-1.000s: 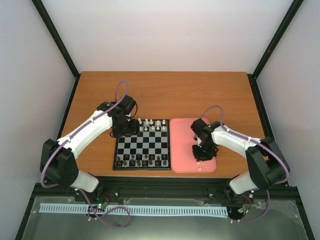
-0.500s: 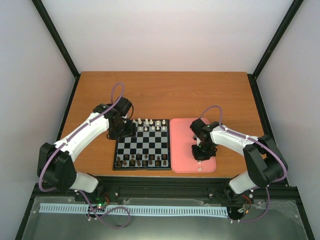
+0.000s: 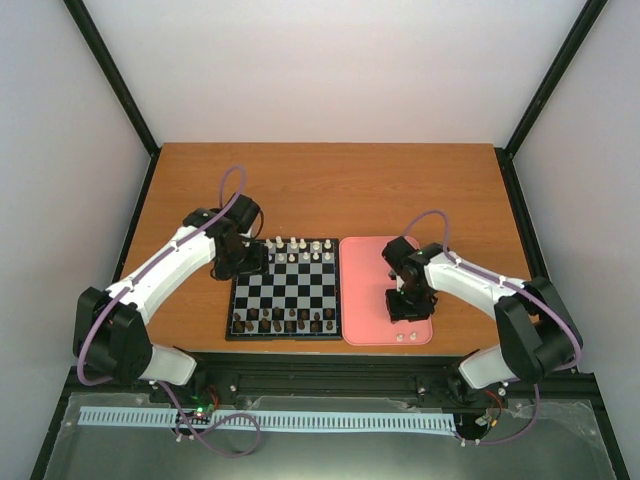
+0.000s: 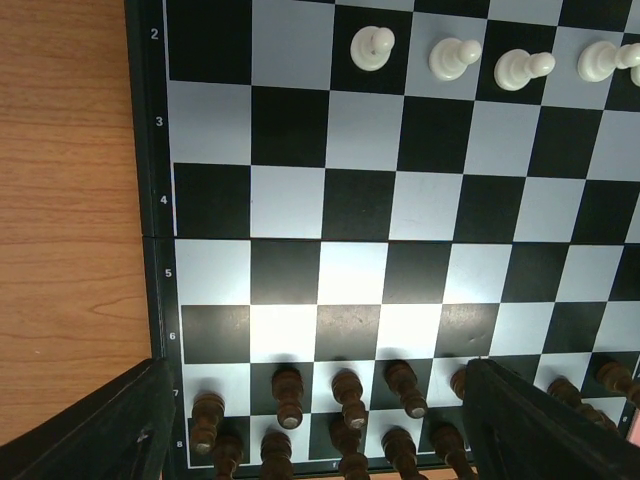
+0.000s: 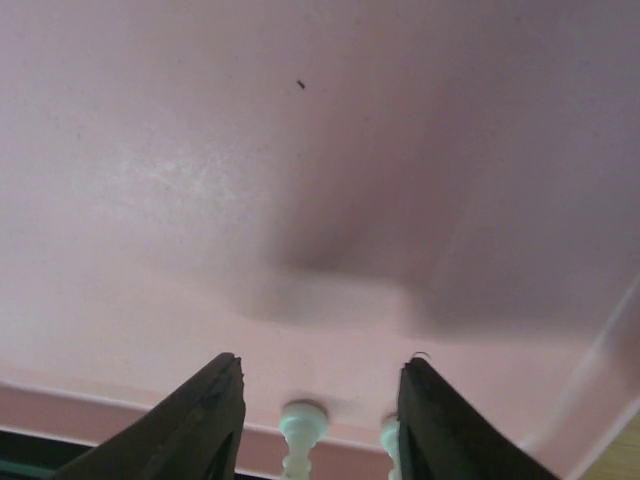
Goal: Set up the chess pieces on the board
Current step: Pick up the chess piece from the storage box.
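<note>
The board (image 3: 285,292) lies at the table's near edge, left of the middle, its squares filling the left wrist view (image 4: 360,200). White chess pieces (image 3: 298,246) stand along its far rows, and several show as pawns (image 4: 452,58) in the left wrist view. Dark pieces (image 4: 345,395) fill the near rows. My left gripper (image 3: 246,262) hangs open over the board's far left corner, holding nothing (image 4: 320,440). My right gripper (image 3: 408,306) is open low over the pink tray (image 3: 365,280). Two white pieces (image 3: 405,337) stand by the tray's near rim. One (image 5: 301,430) sits between the right fingers (image 5: 212,415).
The pink tray (image 5: 300,180) adjoins the board's right edge. Bare wooden table (image 3: 330,190) stretches behind both. White walls and black frame posts (image 3: 110,75) enclose the table on three sides.
The right jaws closed, then opened again, and a second white piece now shows by the tray's near rim. The left gripper has drifted slightly left and away from the board.
</note>
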`<control>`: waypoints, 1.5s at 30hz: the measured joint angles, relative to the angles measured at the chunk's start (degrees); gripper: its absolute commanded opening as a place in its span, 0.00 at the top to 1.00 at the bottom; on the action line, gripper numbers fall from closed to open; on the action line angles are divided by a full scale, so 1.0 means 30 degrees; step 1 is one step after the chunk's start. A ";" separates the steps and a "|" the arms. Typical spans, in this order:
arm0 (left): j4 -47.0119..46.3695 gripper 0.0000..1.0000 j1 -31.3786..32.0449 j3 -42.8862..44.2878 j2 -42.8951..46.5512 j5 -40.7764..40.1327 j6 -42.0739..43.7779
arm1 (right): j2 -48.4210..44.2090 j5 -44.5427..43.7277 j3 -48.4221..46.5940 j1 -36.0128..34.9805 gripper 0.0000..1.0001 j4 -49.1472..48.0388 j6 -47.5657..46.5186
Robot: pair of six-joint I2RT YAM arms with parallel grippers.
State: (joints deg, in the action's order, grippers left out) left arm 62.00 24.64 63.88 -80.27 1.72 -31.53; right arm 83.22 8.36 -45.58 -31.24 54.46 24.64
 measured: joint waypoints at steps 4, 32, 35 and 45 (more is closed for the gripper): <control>0.0022 0.19 -0.0066 -0.0182 0.0102 0.0015 0.0036 | -0.0503 -0.0335 0.0007 -0.0015 0.57 0.0495 0.0379; -0.0219 0.19 -0.0095 -0.0015 -0.0517 0.0619 0.0474 | -0.1931 -0.1056 0.2492 -0.0007 0.80 0.0743 0.2951; -0.0226 0.19 -0.0095 0.0051 -0.0576 0.0648 0.0503 | -0.1931 -0.1049 0.2499 -0.0015 0.90 0.0685 0.2914; -0.0226 0.19 -0.0182 0.0051 -0.0583 0.0729 0.0532 | -0.2018 -0.1093 0.2200 -0.0007 0.97 0.1056 0.2878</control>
State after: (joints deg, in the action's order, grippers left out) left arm 61.32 24.10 64.03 -82.02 3.90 -29.93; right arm 77.17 5.08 -38.98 -31.27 57.63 33.28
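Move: The white pawn aimed at stands near the close edge of the pink box, about 4 cm back and 3 cm to the right of the right hand, its middle some 2 cm below the finger pads. The other white pawn left there is straight back by about 4 cm, level in height with the first. The chessboard's middle lies about 27 cm to the left and 7 cm ahead. From the left hand the aimed pawn is roughly 37 cm right, 12 cm back, 11 cm lower. Rightward and back in a small hop, the right hand rises a bit over 1 cm, then sinks about 2.5 cm over the right-hand pawn, some 3 cm right and 3.5 cm back in all. It turns clockwise and tilts slightly, under 10 degrees each. The half-open fingers then close nearly shut and pinch the pawn, with a slight rise beginning at the very end. ##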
